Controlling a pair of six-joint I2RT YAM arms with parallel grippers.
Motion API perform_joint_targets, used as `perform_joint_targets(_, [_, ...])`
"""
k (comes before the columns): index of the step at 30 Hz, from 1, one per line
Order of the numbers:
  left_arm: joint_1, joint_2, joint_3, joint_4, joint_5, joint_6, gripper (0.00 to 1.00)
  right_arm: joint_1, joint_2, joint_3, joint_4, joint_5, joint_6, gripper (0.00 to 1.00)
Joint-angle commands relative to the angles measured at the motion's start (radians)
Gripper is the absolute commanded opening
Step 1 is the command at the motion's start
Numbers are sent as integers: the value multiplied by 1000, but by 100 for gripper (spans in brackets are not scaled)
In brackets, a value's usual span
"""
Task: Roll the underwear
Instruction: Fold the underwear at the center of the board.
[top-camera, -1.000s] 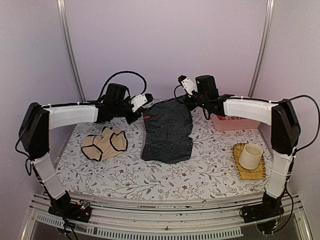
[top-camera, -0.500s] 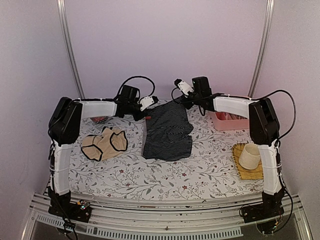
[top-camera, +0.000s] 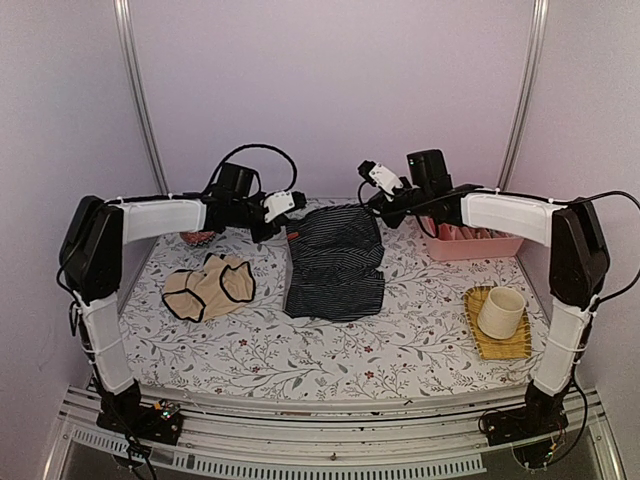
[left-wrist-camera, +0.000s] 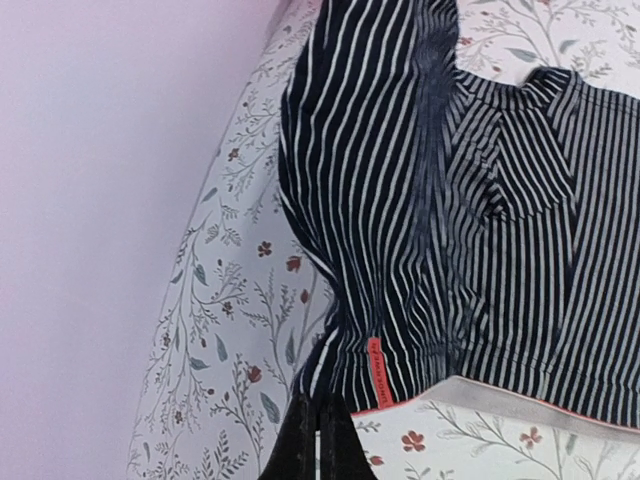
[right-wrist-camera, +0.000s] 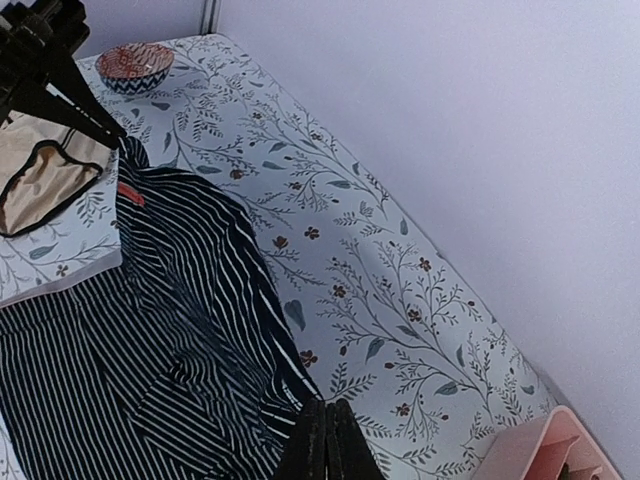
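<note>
The dark navy striped underwear lies in the middle of the table, its far edge raised a little between my two grippers. My left gripper is shut on its far left corner, beside a small red label; the striped cloth spreads away from the closed fingertips. My right gripper is shut on the far right corner, where the cloth meets its tips. The beige underwear with black edging lies flat to the left, untouched.
A pink bin stands at the back right. A cream cup sits on a yellow mat near the right edge. A small patterned bowl is at the back left, under the left arm.
Both arms have shifted their elbows while the grippers stayed at the striped cloth's far corners. The cloth's far edge has sunk lower toward the table.
</note>
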Motion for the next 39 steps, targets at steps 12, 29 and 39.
perform_joint_targets(12, [1, -172, -252, -23, 166, 165, 0, 111, -152, -223, -115, -46, -14, 1])
perform_joint_targets(29, [-22, -239, -353, -75, 228, 247, 0, 159, -292, -453, -108, -21, 42, 1])
perform_joint_targets(39, [-71, -265, -436, -74, 203, 270, 1, 194, -286, -499, -117, -46, 60, 1])
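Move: Both hands already pinch the striped underwear's far corners, with its near part lying on the board. The middle of its near edge lies about 24 cm back, 14 cm right and 14 cm below the left hand; from the right hand it is some 24 cm back, 10 cm left and 20 cm below. The beige underwear lies roughly 22 cm left and 14 cm back of the left hand. The pink box stands about 28 cm right and 5 cm forward of the right hand. Keeping both corners pinched in shut fingers, the two hands draw the far edge of the striped underwear back over its own flat part towards the near edge, the left going about 13 cm back and 5 cm down, the right about 16 cm back and 10 cm down. On the way the sinking pauses midway before going on, while the left hand swings clockwise some 20 degrees and the right tips its fingers further down with a slight counter-clockwise turn. ##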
